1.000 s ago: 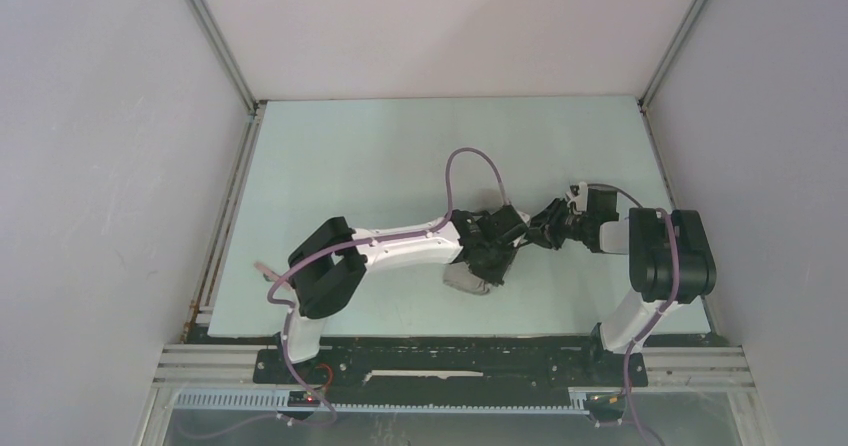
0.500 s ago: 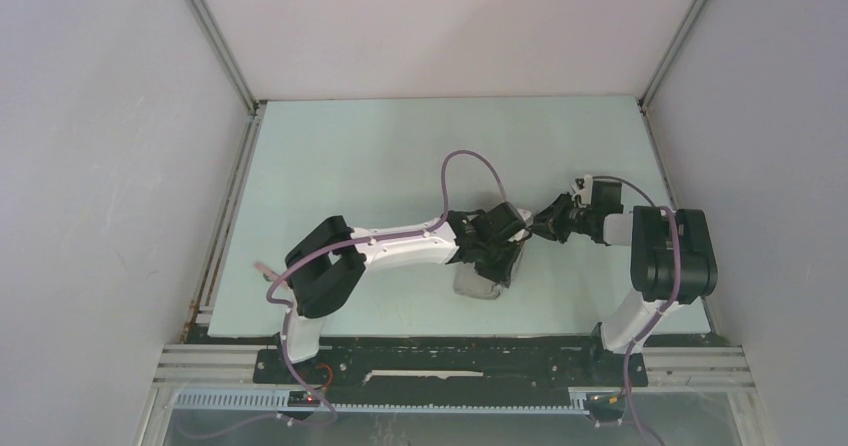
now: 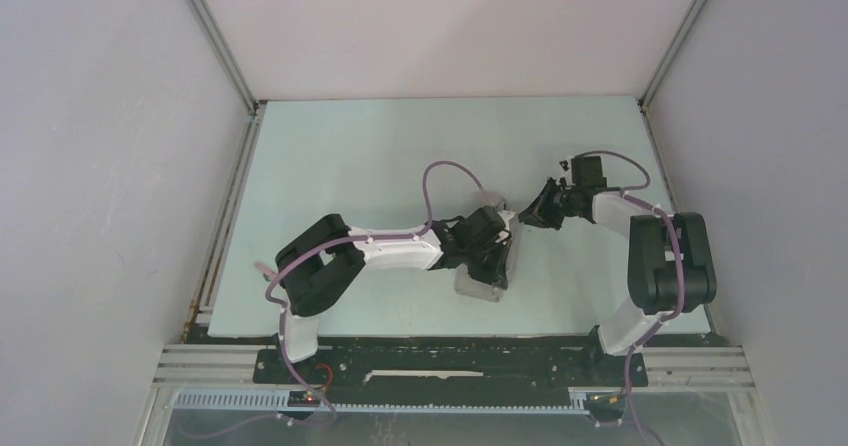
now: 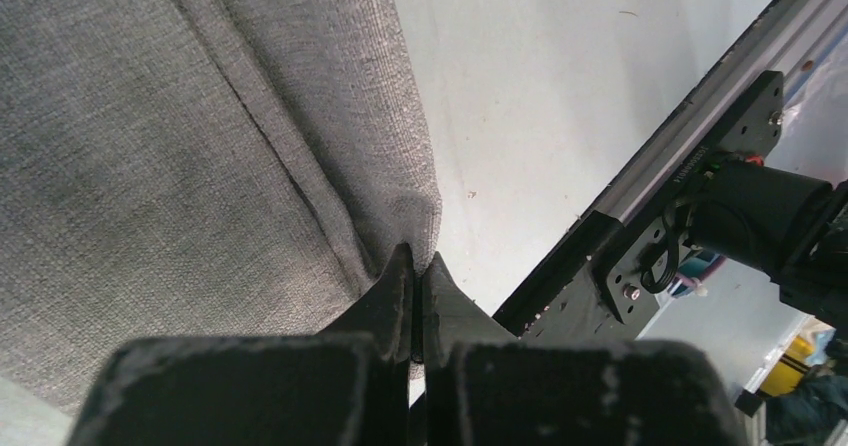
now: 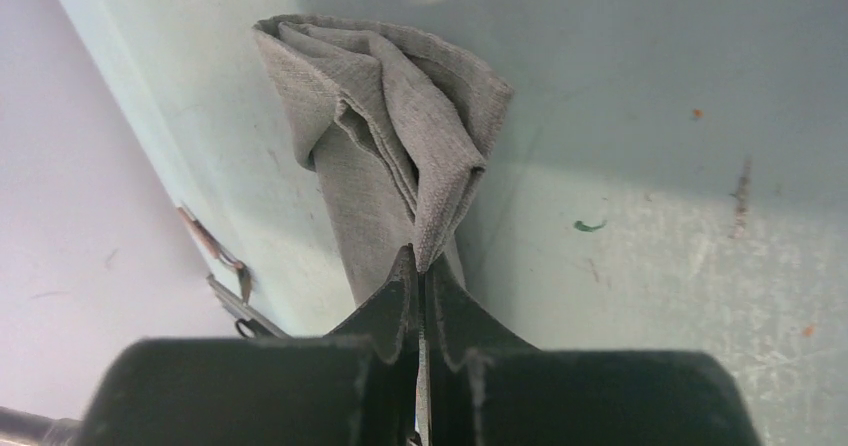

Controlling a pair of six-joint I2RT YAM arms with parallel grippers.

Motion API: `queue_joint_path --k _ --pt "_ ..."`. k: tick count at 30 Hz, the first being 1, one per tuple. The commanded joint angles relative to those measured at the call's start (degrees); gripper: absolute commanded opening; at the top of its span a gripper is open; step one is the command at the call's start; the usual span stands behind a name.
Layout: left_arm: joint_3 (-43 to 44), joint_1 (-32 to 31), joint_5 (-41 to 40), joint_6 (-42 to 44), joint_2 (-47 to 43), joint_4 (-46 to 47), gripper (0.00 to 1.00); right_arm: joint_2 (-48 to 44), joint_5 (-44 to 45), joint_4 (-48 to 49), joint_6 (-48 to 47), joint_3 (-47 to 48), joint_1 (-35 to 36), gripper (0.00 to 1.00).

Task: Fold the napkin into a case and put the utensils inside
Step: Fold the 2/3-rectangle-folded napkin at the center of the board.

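Observation:
The light-grey napkin (image 3: 482, 282) lies bunched near the table's front middle, mostly under my left arm. In the left wrist view it (image 4: 180, 136) fills the left side with a fold crease, and my left gripper (image 4: 419, 263) is shut on its edge. In the right wrist view the napkin (image 5: 400, 116) stands up in layered folds, and my right gripper (image 5: 420, 263) is shut on its near tip. In the top view the left gripper (image 3: 497, 256) and right gripper (image 3: 527, 216) sit close together over the cloth. The utensils (image 3: 263, 266), with pinkish handles, lie at the table's left edge and also show in the right wrist view (image 5: 212, 242).
The pale green table (image 3: 380, 156) is walled on three sides by white panels. A black rail with brackets (image 4: 660, 216) runs along the near edge, close to the napkin. Small stains (image 5: 590, 226) mark the table by the cloth.
My right gripper has barely moved, holding the napkin tip. My left gripper has barely moved, still on the cloth.

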Motion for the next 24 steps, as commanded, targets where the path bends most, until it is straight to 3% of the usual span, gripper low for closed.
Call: queue_joint_path --k 1,8,24 --pt "-4.1 0.9 3.66 -2.08 -5.66 7.83 0.0 -1.51 7.87 -8.39 -2.97 5.99 4.12 0.0" --pt "-11.83 2.96 5.88 -3.42 -8.53 16.04 0.0 1.18 16.33 -16.39 -1.76 13.61 9.95 0.0" --pt "-27.47 7.77 9.41 -6.55 -12.71 31.04 0.0 12.27 23.63 -25.01 1.73 29.44 19.59 0.0"
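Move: Just left of both hands lies the napkin, its right long edge already pinched at two places. From the right hand its middle is about 7 cm left, 6 cm back and 2 cm lower; its far end is some 6 cm left and 3 cm ahead. From the left hand, the middle is roughly 7 cm ahead, 4 cm left and 2 cm lower, and its near end about 4 cm left and 1 cm back. Keeping their pinch on the napkin's right edge, both arms carry it leftward together over the strip, the right hand about 6 cm and the left about 5 cm. Each rises a little, the right hand nearly 2 cm, then sinks again. The right fingers tilt some 20 degrees steeper downward, while the left fingers flatten towards the right. ##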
